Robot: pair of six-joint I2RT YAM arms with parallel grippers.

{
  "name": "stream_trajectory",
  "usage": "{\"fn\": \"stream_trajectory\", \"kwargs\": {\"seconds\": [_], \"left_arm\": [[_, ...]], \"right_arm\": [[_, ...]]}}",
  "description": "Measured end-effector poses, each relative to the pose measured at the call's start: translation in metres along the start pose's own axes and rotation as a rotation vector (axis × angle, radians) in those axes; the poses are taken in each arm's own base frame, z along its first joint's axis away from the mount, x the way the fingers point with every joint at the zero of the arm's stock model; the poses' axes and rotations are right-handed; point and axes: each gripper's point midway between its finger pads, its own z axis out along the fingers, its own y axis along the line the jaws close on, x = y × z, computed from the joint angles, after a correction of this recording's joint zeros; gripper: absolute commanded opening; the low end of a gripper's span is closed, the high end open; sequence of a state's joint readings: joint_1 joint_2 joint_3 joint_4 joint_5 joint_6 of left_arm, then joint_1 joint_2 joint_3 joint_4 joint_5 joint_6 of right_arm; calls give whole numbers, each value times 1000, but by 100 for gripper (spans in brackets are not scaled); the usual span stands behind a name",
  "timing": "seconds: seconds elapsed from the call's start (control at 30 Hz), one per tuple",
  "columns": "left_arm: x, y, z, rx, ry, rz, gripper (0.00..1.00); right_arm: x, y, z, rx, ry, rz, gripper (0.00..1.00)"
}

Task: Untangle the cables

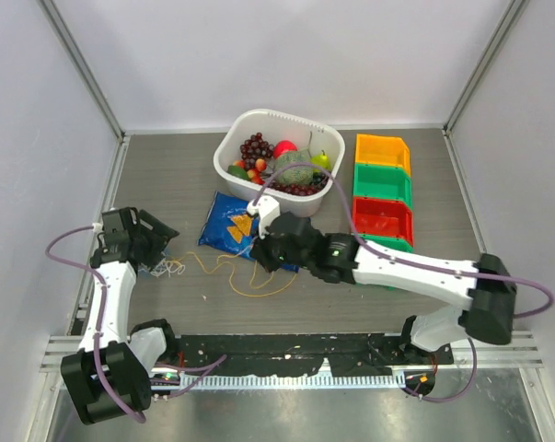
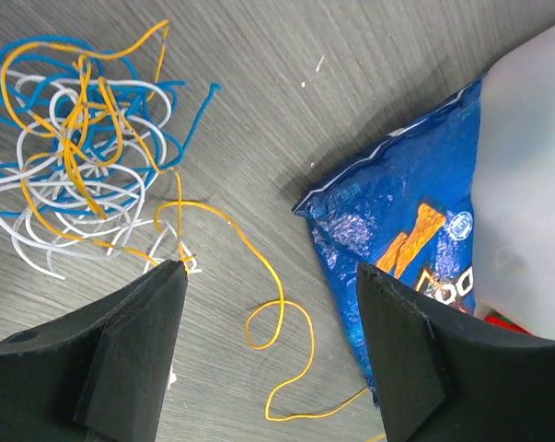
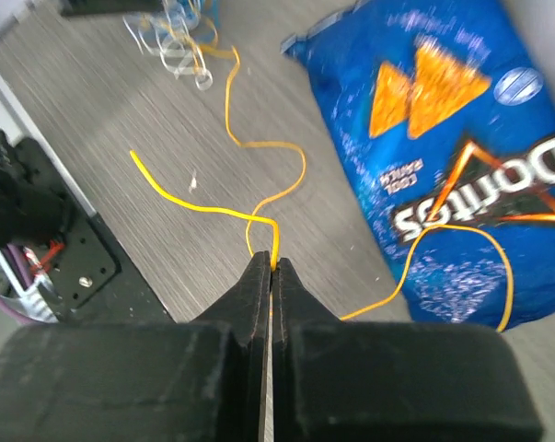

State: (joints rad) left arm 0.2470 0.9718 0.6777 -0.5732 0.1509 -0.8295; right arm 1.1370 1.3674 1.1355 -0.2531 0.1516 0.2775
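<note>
The cables lie as a loose tangle (image 2: 75,157) of blue, white and yellow cords on the grey table, at the left near my left gripper (image 1: 163,247). One long yellow cable (image 2: 281,280) trails out of the tangle to the right. My left gripper (image 2: 270,272) stands open just right of the tangle, above that yellow strand, with nothing between its fingers. My right gripper (image 3: 274,261) is shut on the yellow cable where it bends, near the table's middle (image 1: 257,258). The tangle (image 3: 180,41) shows far off in the right wrist view.
A blue chips bag (image 1: 225,226) lies flat beside the yellow cable. Behind it stands a white basket (image 1: 236,138) of fruit. A row of yellow, green and red bins (image 1: 382,193) stands at the right. Grey walls close in the table.
</note>
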Motion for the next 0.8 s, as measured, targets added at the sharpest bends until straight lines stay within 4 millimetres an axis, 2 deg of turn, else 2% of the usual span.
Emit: {"fn": "stream_trajectory", "kwargs": {"seconds": [0.1,0.3,0.43,0.47,0.57,0.63,0.8], "left_arm": [[8,5,4,-3,25,-8,78],[22,13,11,-13,73,-30,75],[32,18,17,-5,100,-48,75],[35,20,18,-8,109,-50,75],[37,21,20,-10,123,-53,75],[37,21,21,-10,124,-53,75],[37,20,22,-7,126,-53,76]], "right_arm": [[38,4,33,-15,111,18,1],[93,14,84,-60,230,88,5],[117,15,109,-76,273,162,15],[122,14,113,-78,282,182,21],[125,13,123,-93,279,260,31],[123,11,127,-107,265,306,45],[115,5,134,-125,229,365,53]]}}
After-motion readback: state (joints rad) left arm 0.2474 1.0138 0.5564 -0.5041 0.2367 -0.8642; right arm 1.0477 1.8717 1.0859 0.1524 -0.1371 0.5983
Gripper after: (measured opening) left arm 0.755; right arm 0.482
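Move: The shut right gripper still holds the yellow cable's end. The bare table spot for it is about 7 cm left, 1 cm ahead and 20 cm below; the loose yellow loops lie about straight below the hand, 1 cm left, and the Doritos bag 12 cm ahead and 2 cm left. From the open left gripper, the cable pile is roughly 5 cm back, 6 cm left and 10 cm below; the bag is some 5 cm ahead and 21 cm right. Lower the right gripper about 16 cm with the cable end, carrying it some 7 cm left towards the pile and tipping the fingers about 25 degrees further down; near the table, open to about half and let go of the yellow cable. Meanwhile sink the left gripper about 4 cm, easing left and back towards the pile, fingers still wide open, and hold it there. ##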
